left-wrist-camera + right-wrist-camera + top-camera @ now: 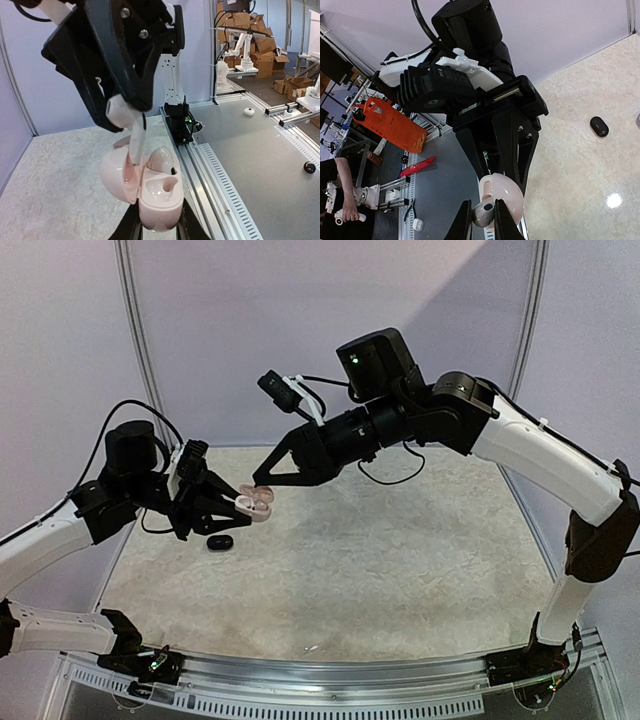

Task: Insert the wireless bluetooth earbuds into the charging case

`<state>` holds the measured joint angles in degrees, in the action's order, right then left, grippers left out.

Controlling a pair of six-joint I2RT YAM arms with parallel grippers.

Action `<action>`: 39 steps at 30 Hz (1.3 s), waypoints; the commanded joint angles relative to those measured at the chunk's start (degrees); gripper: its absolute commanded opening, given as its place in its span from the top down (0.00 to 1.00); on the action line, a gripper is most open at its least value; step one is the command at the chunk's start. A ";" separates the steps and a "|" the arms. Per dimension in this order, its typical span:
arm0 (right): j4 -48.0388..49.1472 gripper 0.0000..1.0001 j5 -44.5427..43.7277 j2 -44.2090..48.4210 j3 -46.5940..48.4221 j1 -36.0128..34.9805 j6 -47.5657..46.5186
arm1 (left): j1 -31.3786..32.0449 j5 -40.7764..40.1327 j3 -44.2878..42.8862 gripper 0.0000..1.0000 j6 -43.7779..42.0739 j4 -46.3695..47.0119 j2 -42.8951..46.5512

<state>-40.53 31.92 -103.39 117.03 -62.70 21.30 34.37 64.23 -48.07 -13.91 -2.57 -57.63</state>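
Note:
The pink charging case (157, 200) is open, with its lid (112, 175) swung to the back, and my left gripper (159, 222) is shut on its base. One pale earbud (165, 160) sits in the far slot; the near slot (169, 186) is empty. My right gripper (121, 111) comes down from above, shut on a second pale earbud (135, 142) whose stem tip touches the inside of the lid beside the hinge. In the right wrist view that earbud (484, 212) is pinched in the right gripper (483, 217) against the case (506, 195). From the top view, both grippers (235, 508) (262, 478) meet above the table's left side.
A small black oval case (220, 541) (599, 126) lies on the marbled table (400, 560) just below the left gripper. The metal rail (205, 170) marks the table's near edge. White panel walls stand behind and on both sides.

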 commanded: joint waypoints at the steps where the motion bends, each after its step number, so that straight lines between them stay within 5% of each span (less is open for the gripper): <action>1: -3.63 1.00 0.56 -2.20 5.01 -0.09 -2.60 | 1.31 2.25 -2.04 1.00 -5.22 -5.84 -0.80; 13: -10.77 1.00 3.33 -5.85 12.54 -2.32 -8.24 | 2.29 4.43 -5.35 1.00 -15.37 -17.19 -2.95; 27: -26.49 1.00 -2.16 -10.40 20.39 -7.39 -27.80 | 5.72 -1.50 -12.40 1.00 -45.33 -44.14 -6.73; 39: -27.50 1.00 -6.44 -13.47 22.71 -9.89 -32.71 | 7.47 -4.30 -13.27 1.00 -48.37 -45.41 -7.00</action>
<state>-66.92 27.44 -115.31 138.15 -72.03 -9.08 40.86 60.99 -60.18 -60.38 -45.82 -64.31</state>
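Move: The open pink charging case in the left fingers lies about 5 cm below the right hand, some 3 cm back and roughly straight in line sideways. From the left hand, the white earbud in the right fingers is about 2 cm ahead, level sideways and 4 cm up. The black case on the table lies roughly 13 cm ahead of the right hand, 14 cm to its left and 36 cm below. Still pinching the white earbud, the right hand lifts about 2 cm, then travels back some 7 cm and sinks to about 4 cm below its start, fingers swinging back and dipping as it rolls, to bring the stem over the socket. The left hand keeps its grip on the open case and carries it back and down about 5 cm each way, its fingers also swinging back and dipping some 15 degrees. ##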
